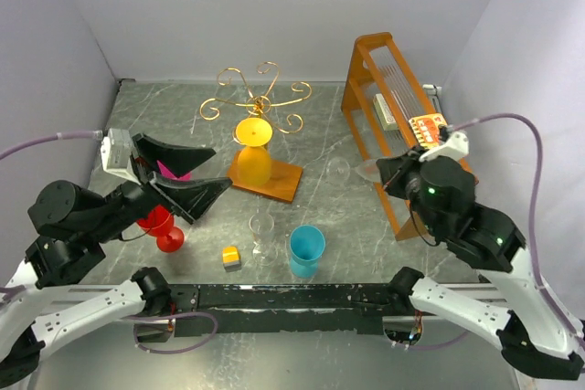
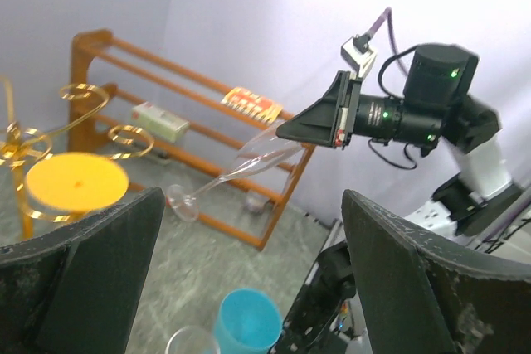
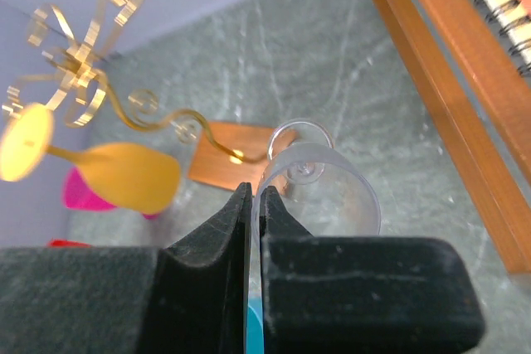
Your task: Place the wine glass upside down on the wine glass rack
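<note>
A clear wine glass hangs tilted above the table, and my right gripper is shut on its rim. In the right wrist view the rim is pinched between the black fingertips. In the left wrist view the glass slants down-left from the right gripper, foot lowest. The wine glass rack, a gold wire tree on an orange-brown base, stands at centre back. A yellow glass hangs upside down on it. My left gripper is open and empty at the left.
A tall orange slatted frame stands right beside the held glass. A blue cup, a second clear glass and a yellow block sit near the front. A red glass and a pink object lie under the left arm.
</note>
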You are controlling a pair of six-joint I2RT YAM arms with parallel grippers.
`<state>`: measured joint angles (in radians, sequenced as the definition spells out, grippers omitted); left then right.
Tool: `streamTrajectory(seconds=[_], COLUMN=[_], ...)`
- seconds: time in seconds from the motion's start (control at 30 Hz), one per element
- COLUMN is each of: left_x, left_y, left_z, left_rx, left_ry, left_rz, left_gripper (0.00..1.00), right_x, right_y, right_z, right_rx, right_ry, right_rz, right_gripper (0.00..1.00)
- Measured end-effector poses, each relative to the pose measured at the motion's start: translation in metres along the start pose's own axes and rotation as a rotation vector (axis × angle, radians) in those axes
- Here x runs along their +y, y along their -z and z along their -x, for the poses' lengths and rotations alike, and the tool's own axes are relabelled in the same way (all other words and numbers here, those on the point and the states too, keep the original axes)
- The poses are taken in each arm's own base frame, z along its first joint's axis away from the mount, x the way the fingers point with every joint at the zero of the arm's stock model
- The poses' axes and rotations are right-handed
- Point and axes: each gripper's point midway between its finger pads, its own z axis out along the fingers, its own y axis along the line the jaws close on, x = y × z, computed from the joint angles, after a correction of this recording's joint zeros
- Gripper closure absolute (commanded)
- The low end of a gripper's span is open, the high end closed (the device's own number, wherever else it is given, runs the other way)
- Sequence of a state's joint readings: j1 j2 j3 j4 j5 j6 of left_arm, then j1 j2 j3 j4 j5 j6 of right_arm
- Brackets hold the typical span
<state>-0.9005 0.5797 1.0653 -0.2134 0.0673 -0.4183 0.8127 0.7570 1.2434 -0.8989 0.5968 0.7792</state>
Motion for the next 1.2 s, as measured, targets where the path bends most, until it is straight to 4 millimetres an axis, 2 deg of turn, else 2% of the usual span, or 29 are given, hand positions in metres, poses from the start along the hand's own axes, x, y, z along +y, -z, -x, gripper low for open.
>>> streamTrajectory(seconds=[0.17,0.4,0.53,0.67,0.9,1.2], left_x=[-0.019,-0.023,-0.026,-0.027,-0.032,-0.024], left_y=[-0.02,-0.065,-0.094,-0.122,-0.166,-0.19], left_z=[0.013,0.007,0.012,0.013,0.011,-0.004], left_rx=[-0.025,-0.018,-0.015,-0.008,0.006,-0.015], left_ry=[0.055,0.297,0.404,0.502,0.654,0.895], left_rz=[-0.083,-0.092,-0.095,-0.095,-0.121,-0.049], left_gripper=[0.03,0.03,0.03,0.09,0.04,0.07], right_x=[0.008,0.014,0.02,0.029,0.046,0.057], right_y=[0.028,0.054,0.061,0.066,0.08,0.091], right_z=[0.042,0.076,0.088,0.1,0.124,0.136], right_rx=[-0.163,-0.31,-0.367,-0.415,-0.502,-0.559], right_ry=[-0.117,-0.226,-0.267,-0.302,-0.363,-0.427], right_rz=[0.126,0.25,0.306,0.362,0.471,0.563], right_gripper=[1.0,1.0,1.0,1.0,1.0,1.0])
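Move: The clear wine glass, pinched at its rim by the right fingers with its foot pointing away and slightly down, has its middle about 16 cm ahead of the open left hand, 27 to its right and 16 below. From the left hand, the yellow wine glass on the rack hangs 14 ahead, 5 right, 20 below. The rack's arms are some 14 cm ahead of the right hand, 25 left, about level; the wooden shelf is 17 ahead, 12 right, 20 below. The right hand keeps its pinch on the clear glass's rim and lifts it some 17 cm, easing slightly back and swinging its fingers from pointing forward and down to forward and up, so the foot tips up. Meanwhile the open left hand reaches about 16 cm right, with 8 cm forward and a smaller rise, towards the foot and stem, rolling about 50 degrees counter-clockwise as seen from behind the hand, and ends short of the glass. ##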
